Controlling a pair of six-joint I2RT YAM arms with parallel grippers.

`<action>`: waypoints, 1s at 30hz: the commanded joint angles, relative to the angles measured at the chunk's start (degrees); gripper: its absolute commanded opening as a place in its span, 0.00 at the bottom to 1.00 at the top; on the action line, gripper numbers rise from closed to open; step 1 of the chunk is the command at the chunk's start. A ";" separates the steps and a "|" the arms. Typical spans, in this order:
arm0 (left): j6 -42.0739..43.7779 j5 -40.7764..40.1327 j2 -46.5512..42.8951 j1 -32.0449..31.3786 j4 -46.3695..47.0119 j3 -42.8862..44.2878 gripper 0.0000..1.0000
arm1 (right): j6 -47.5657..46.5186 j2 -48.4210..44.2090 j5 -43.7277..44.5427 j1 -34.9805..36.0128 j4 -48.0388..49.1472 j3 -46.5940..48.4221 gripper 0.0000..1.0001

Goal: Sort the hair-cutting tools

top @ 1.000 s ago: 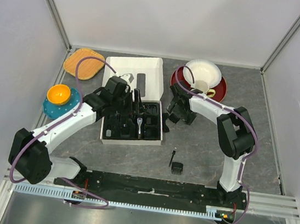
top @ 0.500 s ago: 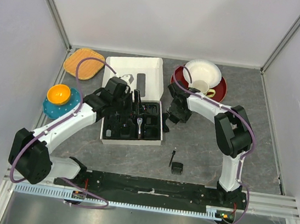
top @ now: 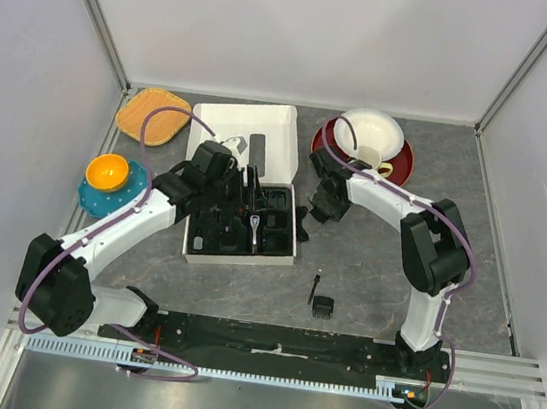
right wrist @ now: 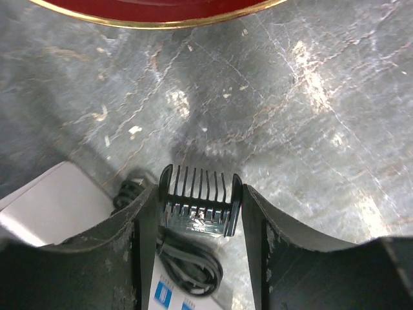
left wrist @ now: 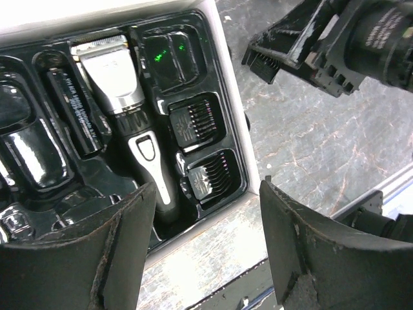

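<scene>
The black and silver clipper (left wrist: 126, 110) lies in the black moulded tray (top: 205, 246) of the white box, with two comb attachments (left wrist: 197, 123) seated in pockets beside it. My left gripper (left wrist: 206, 252) hangs open over the tray's near rim, with nothing between its fingers. My right gripper (right wrist: 200, 213) is shut on a black comb attachment (right wrist: 200, 200), a finger pressing each side, just above the table right of the box. Another comb attachment (top: 323, 307) and the thin cleaning brush (top: 314, 289) lie on the table near the front.
The box's white lid (top: 249, 126) stands open behind the tray. A coiled cable (right wrist: 187, 261) lies against the box's side near my right gripper. A red plate (top: 400, 166) with a white bowl and a cup is at the back right. An orange mat (top: 154, 115) and an orange bowl (top: 108, 173) are at the left.
My right gripper's fingers have come together onto the comb attachment, and that arm has shifted slightly. The left arm has not moved.
</scene>
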 commanded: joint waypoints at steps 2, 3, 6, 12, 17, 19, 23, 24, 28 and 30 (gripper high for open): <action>-1.85 6.69 -1.68 0.29 7.32 -2.59 0.72 | 2.56 -9.63 1.80 0.34 -0.16 -1.58 0.40; -2.29 8.61 -1.86 0.21 10.12 -3.73 0.72 | 2.91 -11.72 1.53 0.34 -0.16 -1.93 0.40; -4.92 12.57 -2.12 0.03 18.36 -6.71 0.72 | 3.97 -16.12 0.13 0.34 0.46 -3.60 0.39; -8.18 10.84 -1.69 -6.11 36.58 -10.77 0.72 | 7.65 -25.43 -5.57 0.34 1.95 -7.21 0.43; -7.83 2.67 -1.78 -11.91 48.71 -11.99 0.72 | 10.20 -32.21 -10.59 0.42 6.08 -12.04 0.43; -8.27 1.17 -1.25 -12.97 53.53 -12.35 0.72 | 10.82 -34.68 -12.17 0.25 7.13 -13.36 0.43; -6.96 -3.39 1.82 -15.52 50.96 -8.94 0.72 | 11.09 -38.02 -13.67 0.25 7.66 -13.63 0.41; -6.17 -4.02 2.26 -15.79 49.62 -7.88 0.72 | 11.18 -38.37 -14.02 0.25 7.84 -13.45 0.41; -5.81 -4.90 2.62 -16.84 49.17 -6.73 0.72 | 11.00 -40.04 -14.20 0.25 8.46 -13.28 0.41; -6.24 -6.65 2.53 -17.55 49.34 -6.90 0.70 | 10.91 -40.66 -13.94 0.25 8.81 -13.10 0.40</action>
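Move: The black guide comb already sits pinched in my right fingers, about 8 cm ahead, 14 cm right and 12 cm below my empty left hand. From my right hand, the open left fingers it is raised to meet lie some 8 cm back, 14 cm left and 12 cm higher. The cable coil is roughly 3 cm back, 4 cm left of the comb; the open box's middle is about 5 cm back, 17 cm left; the mug stands 10 cm ahead, 7 cm right. I carry the guide comb up about 19 cm in my right hand, straight at first, then also drawing back about 6 cm while the fingers tip out and left. Meanwhile my left hand, fingers staying open, swings about 13 cm right out over the cable side of the box, then also rises 8 cm, its fingers levelling some 35 degrees to face the comb, still short of it. ##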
